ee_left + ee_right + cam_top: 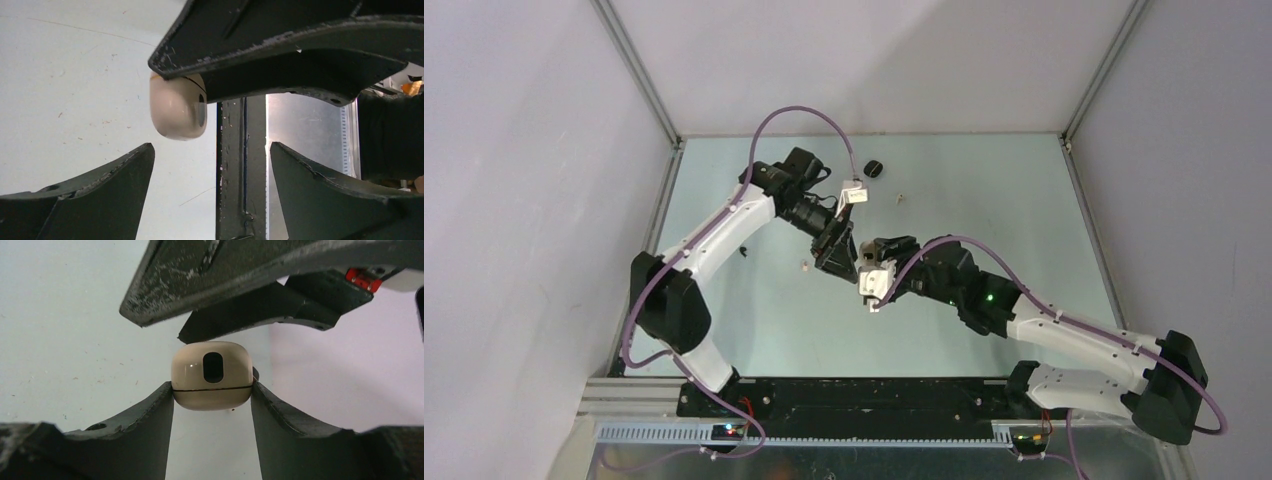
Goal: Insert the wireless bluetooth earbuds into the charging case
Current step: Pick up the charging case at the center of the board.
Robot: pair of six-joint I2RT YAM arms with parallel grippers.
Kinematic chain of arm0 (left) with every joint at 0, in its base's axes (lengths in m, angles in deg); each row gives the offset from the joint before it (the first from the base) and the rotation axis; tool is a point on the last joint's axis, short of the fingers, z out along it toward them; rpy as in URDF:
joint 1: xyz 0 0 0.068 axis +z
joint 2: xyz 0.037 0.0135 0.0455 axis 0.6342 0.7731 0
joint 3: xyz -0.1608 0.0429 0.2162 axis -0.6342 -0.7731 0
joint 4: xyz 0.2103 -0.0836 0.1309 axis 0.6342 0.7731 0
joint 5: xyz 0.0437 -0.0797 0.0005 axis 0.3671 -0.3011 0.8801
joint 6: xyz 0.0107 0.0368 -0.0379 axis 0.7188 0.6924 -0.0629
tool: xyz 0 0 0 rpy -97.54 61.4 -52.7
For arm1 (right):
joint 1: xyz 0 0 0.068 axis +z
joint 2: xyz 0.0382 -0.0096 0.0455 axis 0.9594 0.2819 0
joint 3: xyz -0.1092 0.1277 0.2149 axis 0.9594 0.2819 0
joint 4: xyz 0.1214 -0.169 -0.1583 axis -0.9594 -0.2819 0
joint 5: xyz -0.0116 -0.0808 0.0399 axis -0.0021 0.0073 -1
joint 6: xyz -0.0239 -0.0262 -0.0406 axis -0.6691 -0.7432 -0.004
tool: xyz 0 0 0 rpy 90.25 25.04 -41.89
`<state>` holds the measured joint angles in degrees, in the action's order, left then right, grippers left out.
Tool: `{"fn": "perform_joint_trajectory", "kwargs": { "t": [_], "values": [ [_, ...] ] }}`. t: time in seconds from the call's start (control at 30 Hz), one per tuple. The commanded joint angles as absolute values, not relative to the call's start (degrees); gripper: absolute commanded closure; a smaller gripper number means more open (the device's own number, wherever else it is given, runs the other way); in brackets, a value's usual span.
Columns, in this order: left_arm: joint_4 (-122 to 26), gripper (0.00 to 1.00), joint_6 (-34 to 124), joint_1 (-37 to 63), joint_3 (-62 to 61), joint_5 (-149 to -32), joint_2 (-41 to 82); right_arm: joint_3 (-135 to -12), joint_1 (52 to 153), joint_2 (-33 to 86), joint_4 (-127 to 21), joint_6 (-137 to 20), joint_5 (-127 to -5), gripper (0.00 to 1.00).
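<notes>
A beige charging case (211, 375) with its lid down and a dark oval hole in its face is pinched between the fingers of my right gripper (212, 386), above the table. In the left wrist view the same case (177, 107) hangs under the right gripper's dark fingers. My left gripper (211, 146) stands open just short of it with nothing between its fingers. From the top camera the left gripper (837, 248) and right gripper (867, 260) meet tip to tip at mid-table. Tiny earbuds lie on the table: a pale one (805, 265), another pale one (900, 198) and a dark one (744, 250).
A round black object (874, 168) lies toward the back of the pale green table (984, 200). Grey walls close in the left, right and back sides. A black rail (864, 395) carrying the arm bases runs along the near edge.
</notes>
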<state>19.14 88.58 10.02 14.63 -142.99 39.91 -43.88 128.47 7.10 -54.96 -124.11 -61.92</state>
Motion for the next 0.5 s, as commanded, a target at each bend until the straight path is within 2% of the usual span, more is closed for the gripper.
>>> {"fn": "perform_joint_trajectory", "kwargs": {
  "t": [0.0,0.13,0.27,0.47],
  "values": [
    [19.71,0.09,89.15,8.48,16.85,-144.61,40.89,-44.0,129.93,7.05,-53.58,-124.39,-62.07,0.55],
    [19.67,0.15,89.15,7.31,17.09,-143.81,41.64,-44.0,131.03,7.56,-54.0,-124.36,-62.04,0.56],
    [19.76,0.26,89.22,7.13,17.27,-143.98,41.99,-44.02,131.63,8.05,-54.37,-124.54,-62.0,0.55],
    [20.06,0.52,89.57,7.04,17.51,-144.31,42.05,-44.01,132.34,8.8,-54.18,-124.89,-61.14,0.56]
  ]
}}
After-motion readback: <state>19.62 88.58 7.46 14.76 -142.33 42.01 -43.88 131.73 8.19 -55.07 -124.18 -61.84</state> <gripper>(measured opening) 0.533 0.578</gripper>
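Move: The charging case, already pinched in the right fingers at that hand's own point, lies about 4 cm to the left hand's right and 2 cm ahead, roughly level with it. The left fingers' grasping spot, where the right hand brings the case, is thus some 4 cm to the right hand's left and 2 cm back. The nearest light earbud lies on the table about 13 cm to the left hand's left, 8 cm ahead and 22 cm lower. The right fingers keep their pinch on the charging case and carry it about 2 cm back and left into the open left gripper. Meanwhile the left hand eases down, back and to the right by nearly 2 cm towards the case, closing from nearly wide open to about half. Its forward finger comes right up beside the case; the other still leaves a gap. ##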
